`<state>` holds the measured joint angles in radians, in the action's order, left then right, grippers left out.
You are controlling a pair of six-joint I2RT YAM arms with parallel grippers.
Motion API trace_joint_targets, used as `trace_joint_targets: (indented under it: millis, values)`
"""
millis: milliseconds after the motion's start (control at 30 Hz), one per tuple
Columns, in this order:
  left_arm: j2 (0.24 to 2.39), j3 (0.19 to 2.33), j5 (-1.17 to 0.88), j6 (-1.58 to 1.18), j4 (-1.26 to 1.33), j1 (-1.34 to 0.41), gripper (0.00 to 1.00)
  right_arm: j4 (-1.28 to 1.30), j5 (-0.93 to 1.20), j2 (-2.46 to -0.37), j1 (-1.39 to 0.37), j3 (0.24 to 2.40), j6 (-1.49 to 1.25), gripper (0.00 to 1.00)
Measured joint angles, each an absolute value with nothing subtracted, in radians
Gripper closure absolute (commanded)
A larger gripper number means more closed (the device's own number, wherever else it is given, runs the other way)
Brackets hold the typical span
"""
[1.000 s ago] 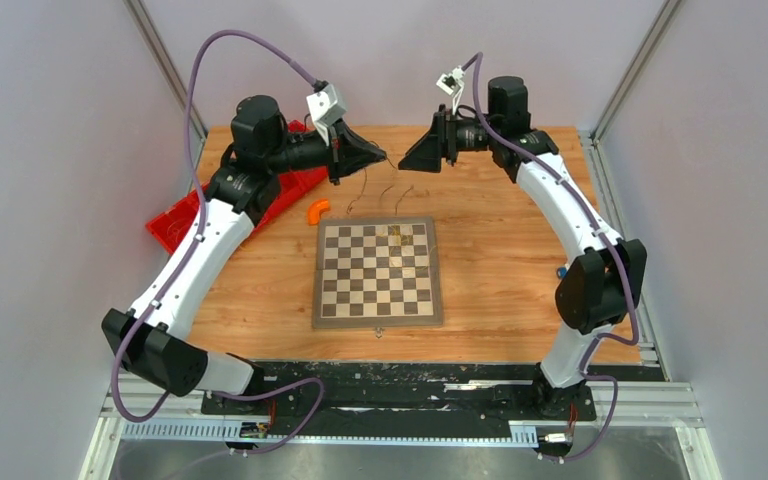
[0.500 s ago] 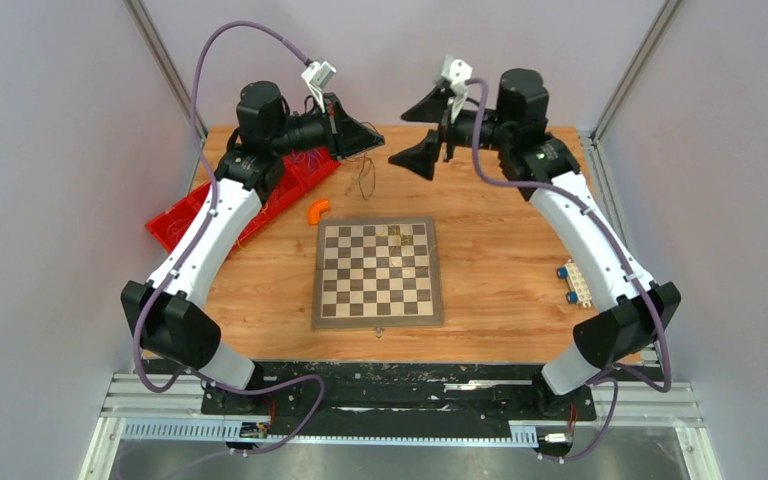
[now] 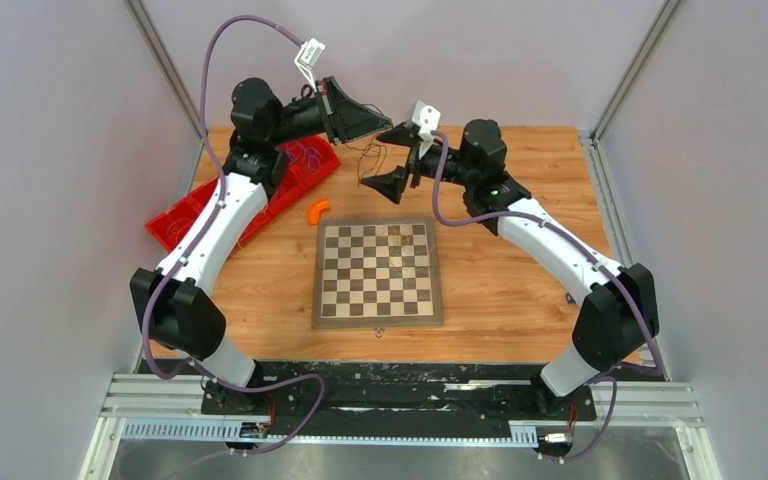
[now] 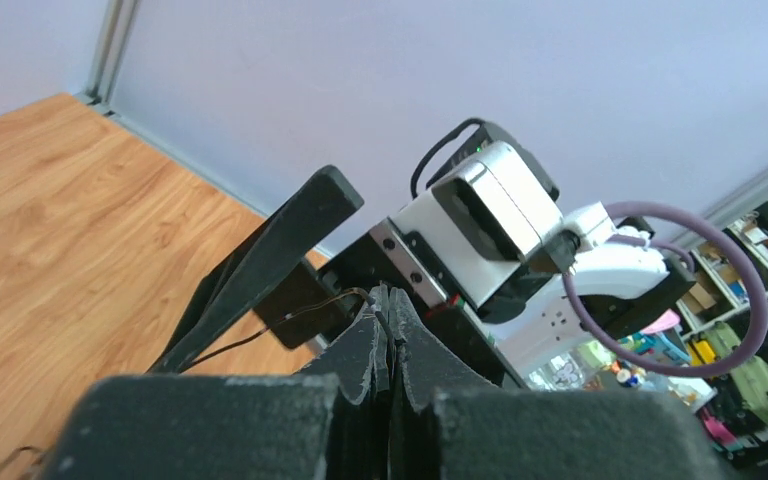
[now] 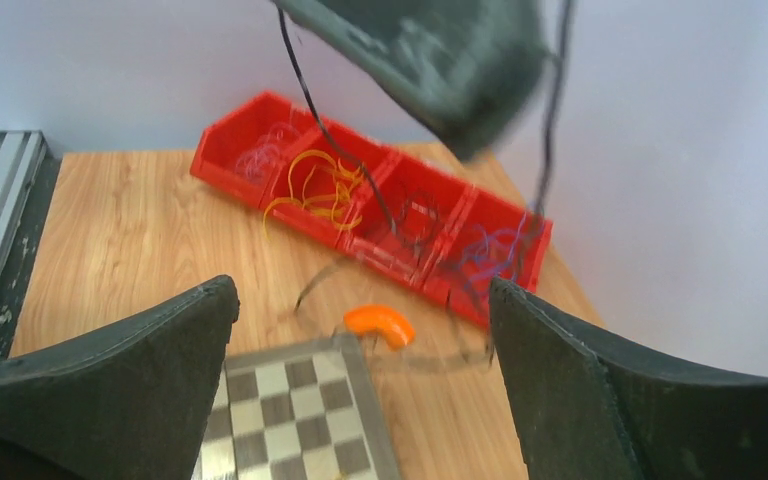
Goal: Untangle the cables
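My left gripper (image 3: 385, 122) is raised over the far part of the table, shut on a thin black cable (image 4: 295, 318) that comes out at its tips (image 4: 390, 300). A few thin dark cables (image 3: 367, 158) dangle from it, clear of the wood. My right gripper (image 3: 371, 156) faces it from the right, open wide, with nothing between its fingers (image 5: 360, 290). In the right wrist view the left gripper (image 5: 440, 60) hangs overhead and the cable strands (image 5: 305, 95) drop in front of my open fingers. More cables, yellow (image 5: 315, 185) and blue (image 5: 490, 250), lie in the red bin (image 5: 260, 130).
The red bin (image 3: 175, 222) with several compartments lies at the far left of the table. An orange curved piece (image 3: 317, 210) sits by the far-left corner of the chessboard (image 3: 377, 272) in the middle. Walls close the back and sides.
My left gripper has risen and lifted the cables off the table. My right gripper has opened wide and swung left, close to the left gripper.
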<state>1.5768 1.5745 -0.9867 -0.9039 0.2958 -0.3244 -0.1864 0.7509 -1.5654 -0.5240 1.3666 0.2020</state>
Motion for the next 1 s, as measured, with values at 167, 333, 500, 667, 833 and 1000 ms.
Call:
trace_joint_targets:
  millis: [167, 333, 500, 667, 833, 1000]
  values:
    - [1.577, 1.578, -0.996, -0.956, 0.352, -0.324, 1.00, -0.357, 0.692, -1.618, -0.570, 1.367, 0.143, 0.11]
    - [1.578, 1.583, -0.997, -0.968, 0.364, -0.324, 1.00, -0.417, 0.655, -1.668, -0.565, 1.370, 0.115, 0.90]
    - [1.579, 1.603, -1.021, -0.954, 0.363, -0.299, 1.00, -0.400, 0.656, -1.681, -0.558, 1.370, 0.114, 1.00]
    - [1.571, 1.601, -1.093, -0.822, 0.281, -0.201, 1.00, -0.365, 0.667, -1.681, -0.544, 1.378, 0.112, 1.00]
    - [1.483, 1.514, -1.071, -0.372, -0.100, -0.117, 1.00, -0.302, 0.699, -1.679, -0.493, 1.441, 0.044, 1.00]
    - [1.392, 1.350, -0.991, -0.045, -0.289, -0.127, 1.00, -0.253, 0.793, -1.678, -0.459, 1.531, -0.098, 1.00]
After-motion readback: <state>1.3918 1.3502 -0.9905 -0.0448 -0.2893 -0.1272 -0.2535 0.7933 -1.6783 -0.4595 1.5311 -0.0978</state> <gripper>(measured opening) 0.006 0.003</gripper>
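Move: From the open right gripper, the black cable to grip hangs about 3 cm ahead and 3 cm left, roughly level; the closed left fingertips holding it are some 11 cm above and 2 cm back. The orange piece lies about 8 cm ahead, 15 cm left and 33 cm below, the red tray's middle 14 cm ahead and 33 cm left on the table. From the left hand, that stretch of cable is about 5 cm ahead, 3 cm left and 10 cm below. Bring the open right gripper about 4 cm forward and left onto the hanging black cable and pinch it shut, then ease about 3 cm right and lift some 4 cm. Keep the left gripper closed on its cable; once the right has gripped, swing it about 9 cm left and down about 14 cm, away from the right hand, tipping its fingers down some 25 degrees. ##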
